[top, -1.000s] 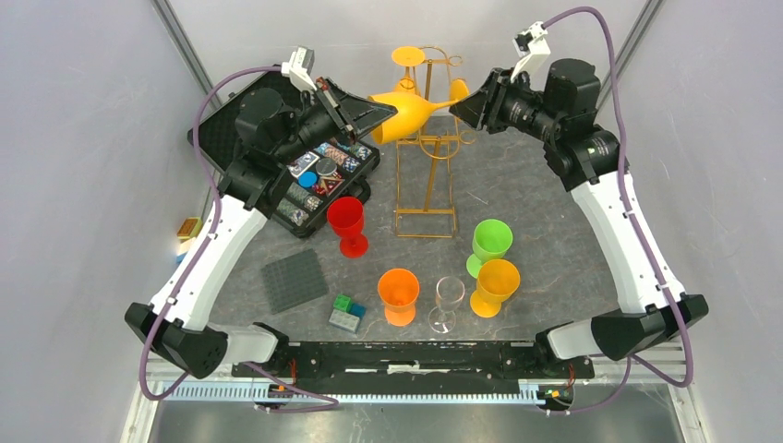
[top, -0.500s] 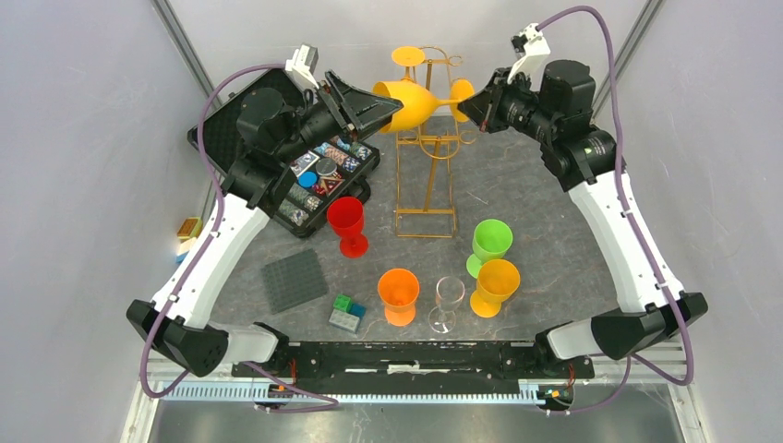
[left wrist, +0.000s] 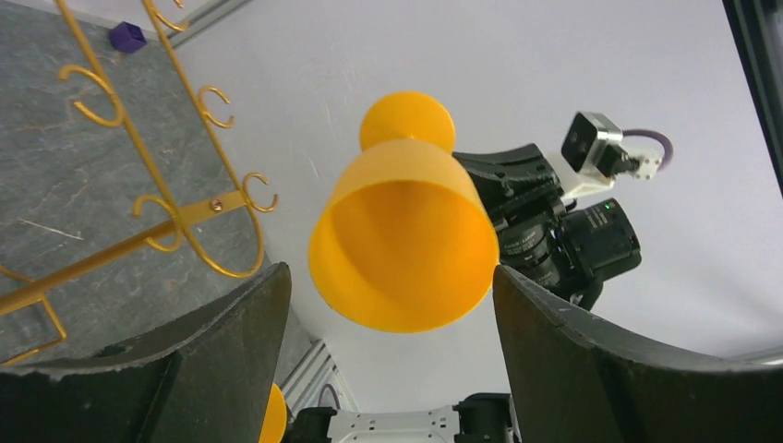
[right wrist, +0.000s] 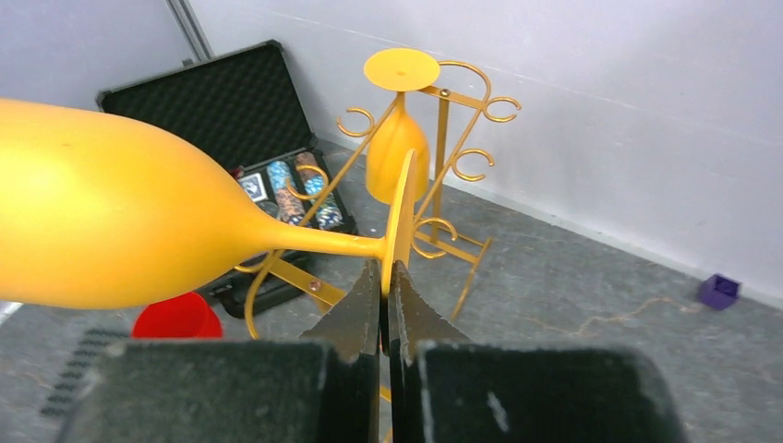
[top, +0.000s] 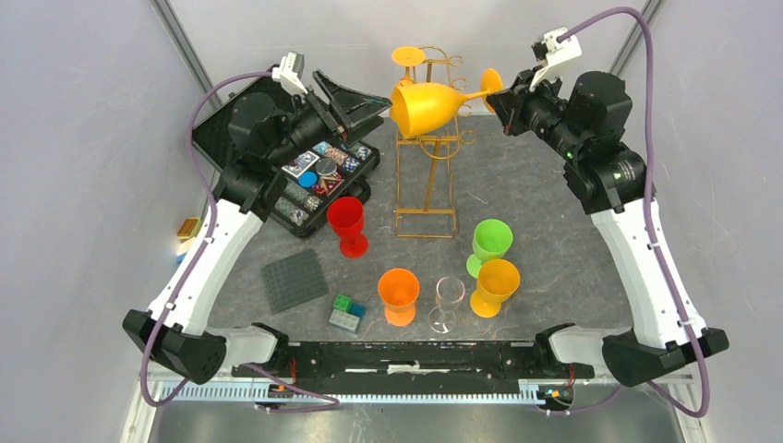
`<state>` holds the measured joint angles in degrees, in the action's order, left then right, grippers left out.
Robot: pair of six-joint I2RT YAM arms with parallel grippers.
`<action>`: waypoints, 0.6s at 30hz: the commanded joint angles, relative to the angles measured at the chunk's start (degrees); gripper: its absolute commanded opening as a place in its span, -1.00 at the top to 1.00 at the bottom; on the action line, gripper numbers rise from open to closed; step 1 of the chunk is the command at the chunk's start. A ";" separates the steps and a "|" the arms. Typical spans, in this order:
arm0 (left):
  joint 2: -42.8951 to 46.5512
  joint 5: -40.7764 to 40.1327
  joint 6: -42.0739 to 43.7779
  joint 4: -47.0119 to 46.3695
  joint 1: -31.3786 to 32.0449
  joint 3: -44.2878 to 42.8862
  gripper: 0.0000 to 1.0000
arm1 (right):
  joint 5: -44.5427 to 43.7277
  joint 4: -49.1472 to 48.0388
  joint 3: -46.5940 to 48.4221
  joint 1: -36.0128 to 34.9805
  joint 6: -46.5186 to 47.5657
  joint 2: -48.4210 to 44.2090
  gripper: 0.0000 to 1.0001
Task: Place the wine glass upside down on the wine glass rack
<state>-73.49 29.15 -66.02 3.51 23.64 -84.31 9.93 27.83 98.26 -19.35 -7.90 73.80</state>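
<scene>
A yellow wine glass point(top: 429, 108) point(left wrist: 403, 245) point(right wrist: 120, 217) hangs sideways in the air in front of the top of the gold wire wine glass rack point(top: 427, 175) point(left wrist: 198, 210) point(right wrist: 441, 157). Its bowl opening faces left. My right gripper point(top: 494, 92) point(right wrist: 388, 268) is shut on the edge of the glass's round foot. My left gripper point(top: 365, 103) point(left wrist: 390, 277) stands open just left of the bowl's rim, its fingers apart from the glass. A second yellow glass point(top: 409, 69) point(right wrist: 397, 138) hangs upside down on the rack's far side.
An open black case point(top: 314, 171) of chips lies left of the rack. On the table in front stand a red cup point(top: 347, 224), a green cup point(top: 490, 242), an orange cup point(top: 399, 295), a clear glass point(top: 448, 300) and a yellow cup point(top: 496, 284). A grey baseplate point(top: 294, 280) and small blocks point(top: 347, 314) lie near left.
My left gripper has opened, let go of the bowl and drawn back left. My right gripper has shut on the foot and carried the glass up and to the right.
</scene>
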 commanded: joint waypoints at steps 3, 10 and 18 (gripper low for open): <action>4.03 -1.52 2.86 1.46 -3.26 1.84 -0.72 | 1.17 -3.70 -4.02 0.11 11.64 -3.91 1.00; 4.47 -3.12 8.13 10.02 -4.55 -0.54 -0.72 | 7.28 -6.23 -7.30 0.11 19.63 -6.13 1.00; 4.68 -3.92 11.19 16.68 -5.40 -1.53 -0.69 | 22.14 -9.25 -9.43 -0.30 27.23 -7.25 1.00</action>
<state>-70.00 26.24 -59.55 15.86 18.70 -82.94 22.28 23.27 89.14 -19.38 13.54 68.27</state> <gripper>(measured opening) 0.851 0.019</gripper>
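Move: The wine glass is already pinched by its foot in my right hand, bowl pointing left. From that hand, the middle of the rack's empty right-hand ring row lies about 17 cm ahead, 5 cm left and 13 cm lower, and the glass already hung some 22 cm ahead, 15 cm left and 17 cm down. From my empty left hand the ring row is about 21 cm ahead, 17 cm right and 14 cm lower; the held glass's middle is only some 8 cm right and 4 cm ahead. My right hand keeps its pinch on the foot and rolls its left side down, tips its fingers up and turns counter-clockwise, some 25 degrees in all, to swing the bowl downward; meanwhile it first sinks slightly, then draws back about 2.5 cm and a little left. My left hand, fingers staying wide open, backs off left from the bowl, then also sinks, about 4 cm each way. ##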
